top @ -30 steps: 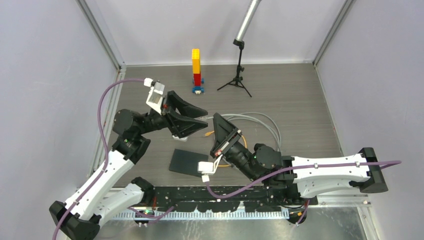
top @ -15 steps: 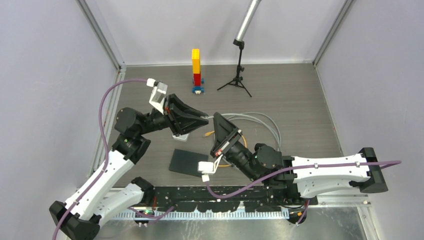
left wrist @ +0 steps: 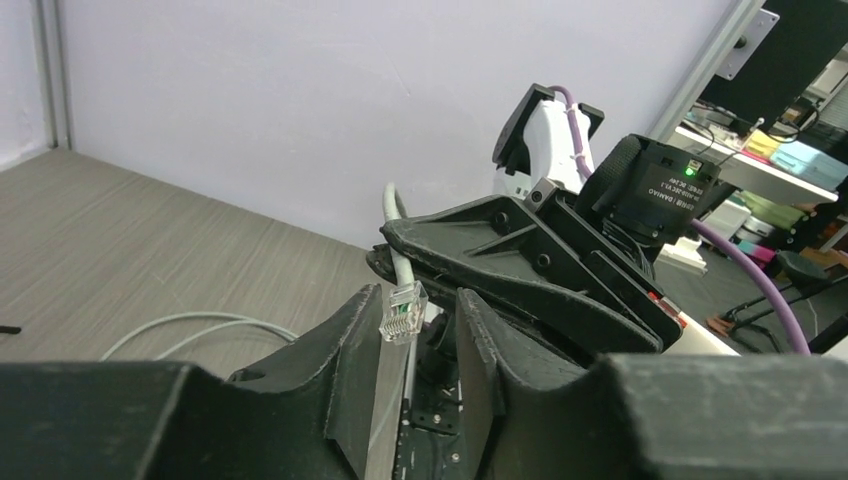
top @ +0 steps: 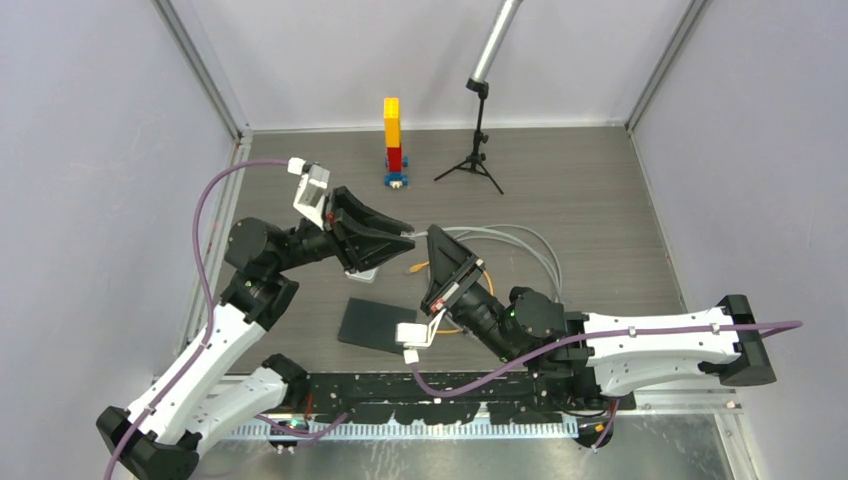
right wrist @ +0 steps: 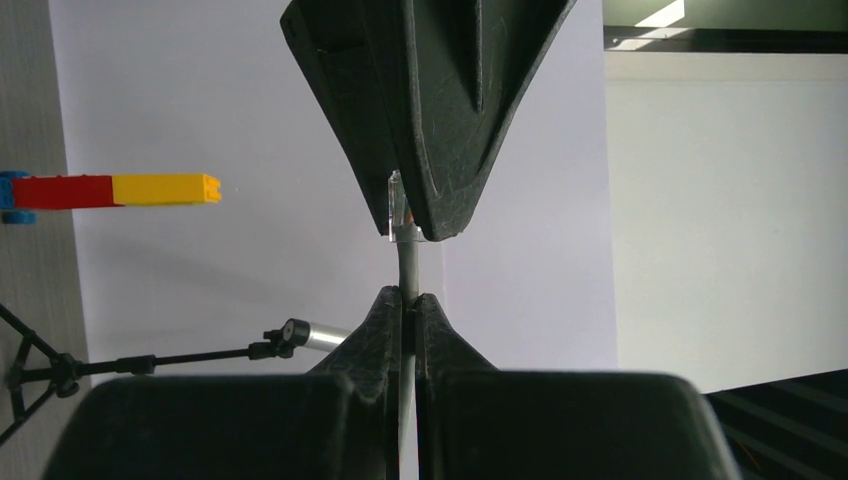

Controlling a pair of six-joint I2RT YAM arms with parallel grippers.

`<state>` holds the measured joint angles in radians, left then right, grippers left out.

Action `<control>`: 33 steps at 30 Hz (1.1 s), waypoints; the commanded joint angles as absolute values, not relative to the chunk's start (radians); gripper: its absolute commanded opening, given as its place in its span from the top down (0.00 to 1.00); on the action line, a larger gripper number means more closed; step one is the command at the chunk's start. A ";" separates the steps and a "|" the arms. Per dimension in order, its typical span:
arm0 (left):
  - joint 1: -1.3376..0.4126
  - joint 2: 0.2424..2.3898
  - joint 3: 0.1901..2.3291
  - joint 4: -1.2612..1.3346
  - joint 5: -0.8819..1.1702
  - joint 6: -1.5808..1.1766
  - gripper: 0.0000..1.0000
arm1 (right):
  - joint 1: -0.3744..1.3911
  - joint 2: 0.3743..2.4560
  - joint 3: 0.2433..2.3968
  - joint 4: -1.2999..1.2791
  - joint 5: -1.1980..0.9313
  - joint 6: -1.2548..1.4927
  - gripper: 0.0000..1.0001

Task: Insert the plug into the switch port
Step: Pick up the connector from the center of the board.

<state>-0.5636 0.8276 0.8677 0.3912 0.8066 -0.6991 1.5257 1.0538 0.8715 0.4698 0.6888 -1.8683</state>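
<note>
The clear plug (left wrist: 403, 308) on a grey cable (right wrist: 408, 268) stands between the fingers of my left gripper (left wrist: 418, 295). It lies against the left finger (left wrist: 352, 345), with a gap to the right one, so these jaws are open. My right gripper (right wrist: 405, 298) is shut on the cable just behind the plug (right wrist: 396, 208). From above, the two grippers meet tip to tip, left gripper (top: 406, 233) and right gripper (top: 432, 234). A white box (top: 362, 271) peeks out under the left gripper. Its switch port is hidden.
A black pad (top: 375, 322) lies on the table near the arms. Grey cable loops (top: 525, 243) and an orange cable (top: 484, 284) lie by the right arm. A yellow-red brick tower (top: 392, 138) and a small tripod (top: 478, 150) stand at the back.
The left gripper's jaws have narrowed around the plug and its wrist has shifted slightly. The right arm has not moved.
</note>
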 commanded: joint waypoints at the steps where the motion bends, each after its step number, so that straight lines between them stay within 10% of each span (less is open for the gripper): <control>1: -0.569 0.813 0.913 0.407 0.792 -0.702 0.68 | 1.534 1.037 0.891 0.514 0.708 -1.867 1.00; 7: -0.569 0.816 0.917 0.406 0.799 -0.706 0.98 | 1.536 1.032 0.889 0.513 0.707 -1.856 1.00; 11: -0.568 0.811 0.914 0.398 0.794 -0.699 1.00 | 1.536 1.031 0.892 0.490 0.710 -1.843 0.99; 19: -0.569 0.791 0.952 0.259 0.775 -0.578 1.00 | 1.546 1.009 1.021 0.148 0.761 -1.496 0.25; 33: -0.569 0.688 0.976 0.032 0.867 -0.216 1.00 | 1.552 1.085 1.764 -0.895 0.517 -0.211 0.18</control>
<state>-0.5636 0.7219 0.9615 0.0429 0.8043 -0.3328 1.5494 1.0470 1.6367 -0.5747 0.6090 -0.5842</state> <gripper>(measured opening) 0.102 0.811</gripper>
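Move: The clear plug sits between the left hand's parted fingertips, about 1 cm to the right of its hand point and level with it. From the right hand, which pinches the grey cable just behind the plug, it lies some 3 cm to the left. Far below, about 40 cm down, the black board lies some 8 cm left of the left hand, and the white box roughly 12 cm ahead and 10 cm left of the left hand. Staying almost in place at first, the left hand closes its part-open fingers and pinches the plug. The right then opens wide, letting go of the cable; after a 2 cm dip it swings up about 8 cm, 5 cm right and 3 cm back, away from the plug, its wrist turning some 65 degrees and mostly tipping down. The left keeps its pinch, easing a couple of centimetres left and back. ##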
